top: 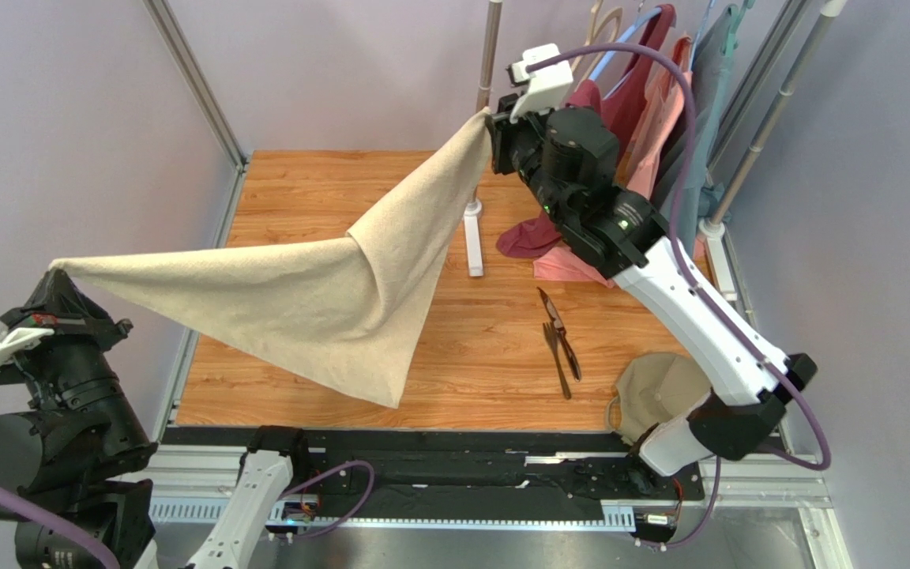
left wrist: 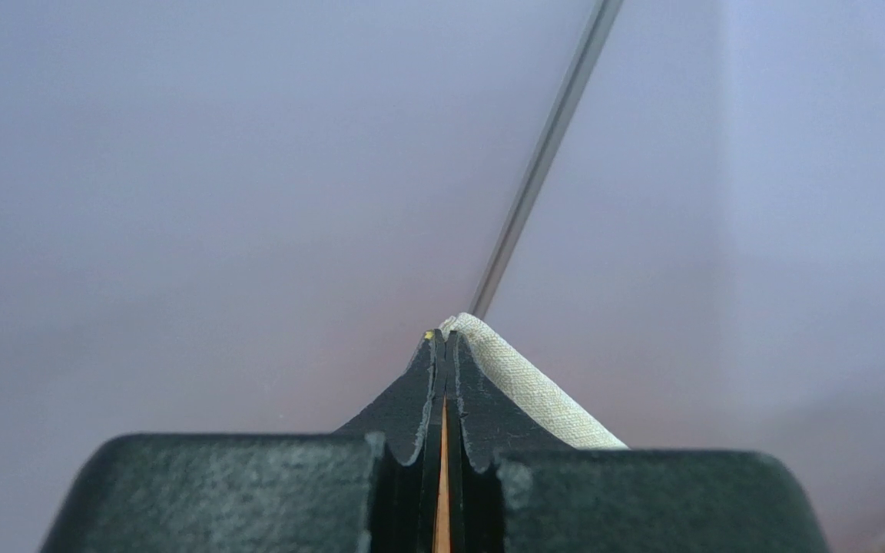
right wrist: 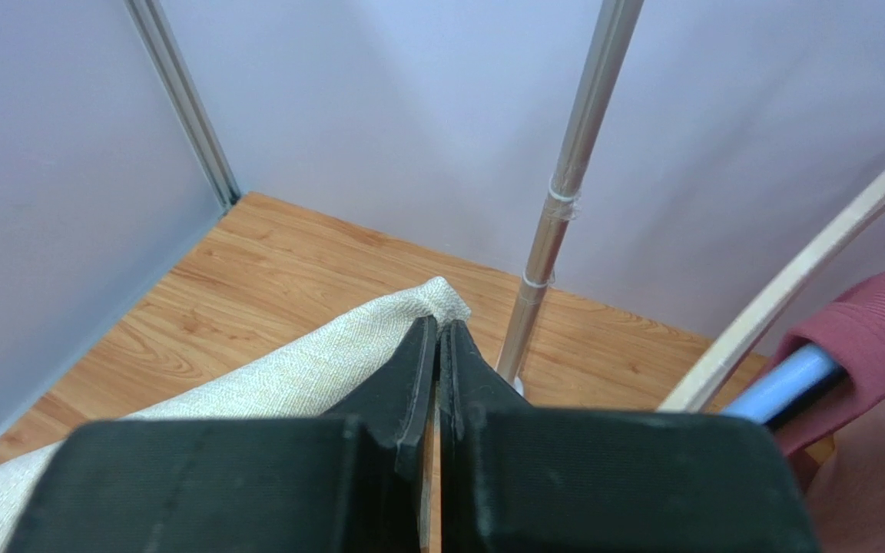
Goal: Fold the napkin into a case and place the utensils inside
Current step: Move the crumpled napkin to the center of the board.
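The beige napkin [top: 329,285] hangs in the air, stretched between both arms above the wooden table [top: 306,190]. My left gripper [top: 56,275] is shut on its left corner, past the table's left edge; cloth [left wrist: 540,392] shows beside the closed fingertips [left wrist: 450,341]. High at the back, my right gripper [top: 491,128] is shut on the opposite corner, and the napkin [right wrist: 297,369] trails off to the left of its tips [right wrist: 438,328]. A loose corner droops toward the front of the table. The dark utensils [top: 561,338] lie on the table right of centre. No case is in view.
A round tan disc [top: 652,391] lies at the table's front right by the right arm's base. Maroon, salmon and grey-teal garments [top: 650,119] hang on a rack at the back right. A metal pole [top: 480,154] on a white foot stands at the back centre.
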You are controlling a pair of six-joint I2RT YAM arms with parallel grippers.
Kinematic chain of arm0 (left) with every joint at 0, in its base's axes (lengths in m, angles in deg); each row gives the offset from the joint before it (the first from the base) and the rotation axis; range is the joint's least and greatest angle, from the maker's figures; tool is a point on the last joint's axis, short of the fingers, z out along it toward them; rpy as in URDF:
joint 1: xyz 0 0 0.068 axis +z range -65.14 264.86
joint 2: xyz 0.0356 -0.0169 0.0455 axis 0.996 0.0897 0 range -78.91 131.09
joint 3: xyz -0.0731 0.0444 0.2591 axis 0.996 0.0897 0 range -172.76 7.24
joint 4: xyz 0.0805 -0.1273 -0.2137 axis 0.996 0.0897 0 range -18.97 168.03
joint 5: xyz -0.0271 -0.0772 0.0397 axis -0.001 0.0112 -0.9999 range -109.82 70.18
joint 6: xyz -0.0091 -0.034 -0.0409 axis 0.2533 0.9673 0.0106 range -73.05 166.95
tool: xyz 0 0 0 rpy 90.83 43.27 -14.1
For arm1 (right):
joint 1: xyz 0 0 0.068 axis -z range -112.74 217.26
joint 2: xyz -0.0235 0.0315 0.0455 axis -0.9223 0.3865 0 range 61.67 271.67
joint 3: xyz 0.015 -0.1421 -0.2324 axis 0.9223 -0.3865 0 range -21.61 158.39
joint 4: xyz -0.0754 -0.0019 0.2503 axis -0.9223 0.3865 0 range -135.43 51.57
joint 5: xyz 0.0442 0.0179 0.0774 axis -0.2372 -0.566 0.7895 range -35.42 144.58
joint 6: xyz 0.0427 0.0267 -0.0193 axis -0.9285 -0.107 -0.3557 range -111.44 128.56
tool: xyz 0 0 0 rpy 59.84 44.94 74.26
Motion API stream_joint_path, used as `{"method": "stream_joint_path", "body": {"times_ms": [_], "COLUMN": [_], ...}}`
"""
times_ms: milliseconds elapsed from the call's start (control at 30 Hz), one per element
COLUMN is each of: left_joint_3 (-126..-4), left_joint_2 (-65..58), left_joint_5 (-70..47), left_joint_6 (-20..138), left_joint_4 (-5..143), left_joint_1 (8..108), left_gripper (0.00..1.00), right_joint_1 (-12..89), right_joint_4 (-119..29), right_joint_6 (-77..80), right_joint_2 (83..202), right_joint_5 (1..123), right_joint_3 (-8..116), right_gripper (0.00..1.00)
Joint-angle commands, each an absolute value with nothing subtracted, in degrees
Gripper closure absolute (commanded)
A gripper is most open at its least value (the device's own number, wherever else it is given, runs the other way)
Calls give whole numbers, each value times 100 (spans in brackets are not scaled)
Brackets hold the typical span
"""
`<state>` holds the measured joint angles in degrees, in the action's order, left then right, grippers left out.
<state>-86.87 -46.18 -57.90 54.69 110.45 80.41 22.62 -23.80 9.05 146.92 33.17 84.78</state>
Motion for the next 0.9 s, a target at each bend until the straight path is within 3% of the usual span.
{"method": "stream_joint_path", "body": {"times_ms": [0, 133, 267, 300, 333, 367, 400, 467, 500, 600, 867], "left_joint_3": [-8146, -6621, -5141, -4886, -4622, -4541, -4454, -4313, -4269, -4189, -4286], "left_joint_2": [-4613, -4368, -3928, -3762, -3665, -3577, -3428, -3313, -3234, -3181, -3303], "left_joint_5": [-5669, -4313, -3512, -3328, -3318, -3300, -3230, -3203, -3247, -3213, -3107], "left_joint_6": [5895, 7285, 8463, 8665, 8702, 8729, 8772, 8799, 8886, 8817, 8641], "left_joint_4": [11443, 11700, 11272, 11121, 11067, 11015, 10953, 10926, 10909, 10742, 10672], "left_joint_1": [8037, 8037, 8037, 8037, 8037, 8037, 8037, 8037, 8029, 8028, 8028], "left_gripper": [100, 100, 100, 100, 100, 100, 100, 100, 100, 100, 100], "right_joint_1": [2323, 2366, 2472, 2463, 2463, 2463, 2455, 2446, 2446, 2411, 2121], "right_joint_4": [-2477, -2678, -2286, -2014, -1272, -855, -503, -305, -489, -1131, -165], "right_joint_6": [1111, 1190, 1260, 1312, 1296, 1234, 1060, 892, 674, -47, -1593], "right_joint_2": [15543, 16667, 18626, 19143, 19984, 20358, 20518, 19995, 19636, 18167, 17338], "right_joint_5": [3655, 4033, 4281, 4176, 4079, 3835, 3780, 3718, 3753, 3770, 3814], "right_joint_3": [8869, 9281, 10868, 12135, 12791, 13503, 14023, 13208, 11680, 9459, 7719], "right_gripper": [100, 100, 100, 95, 80, 52, 49, 35, 34, 33, 38]}}
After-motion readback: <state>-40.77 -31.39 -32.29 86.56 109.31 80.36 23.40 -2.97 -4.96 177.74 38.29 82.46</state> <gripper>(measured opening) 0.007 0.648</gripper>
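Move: Both hands already hold the napkin stretched high in the air, each by a corner. The board's centre lies about 8 cm ahead, 4 to the left and 47 below the right hand. The rack foot is about 20 cm ahead of that hand and 2 to its left; the knife and fork are roughly 9 back and 13 to its right, also on the board. From the left hand the centre is about 35 ahead, 39 right and 53 below. Still pinching its napkin corner, the left hand swings down some 35 cm, forward and to the right, tipping its fingers down. The right hand casts its corner forward-left and down, opens wide and lets go on the way, then keeps sinking as it draws back and right, ending about 34 cm lower with fingers tipped down. ##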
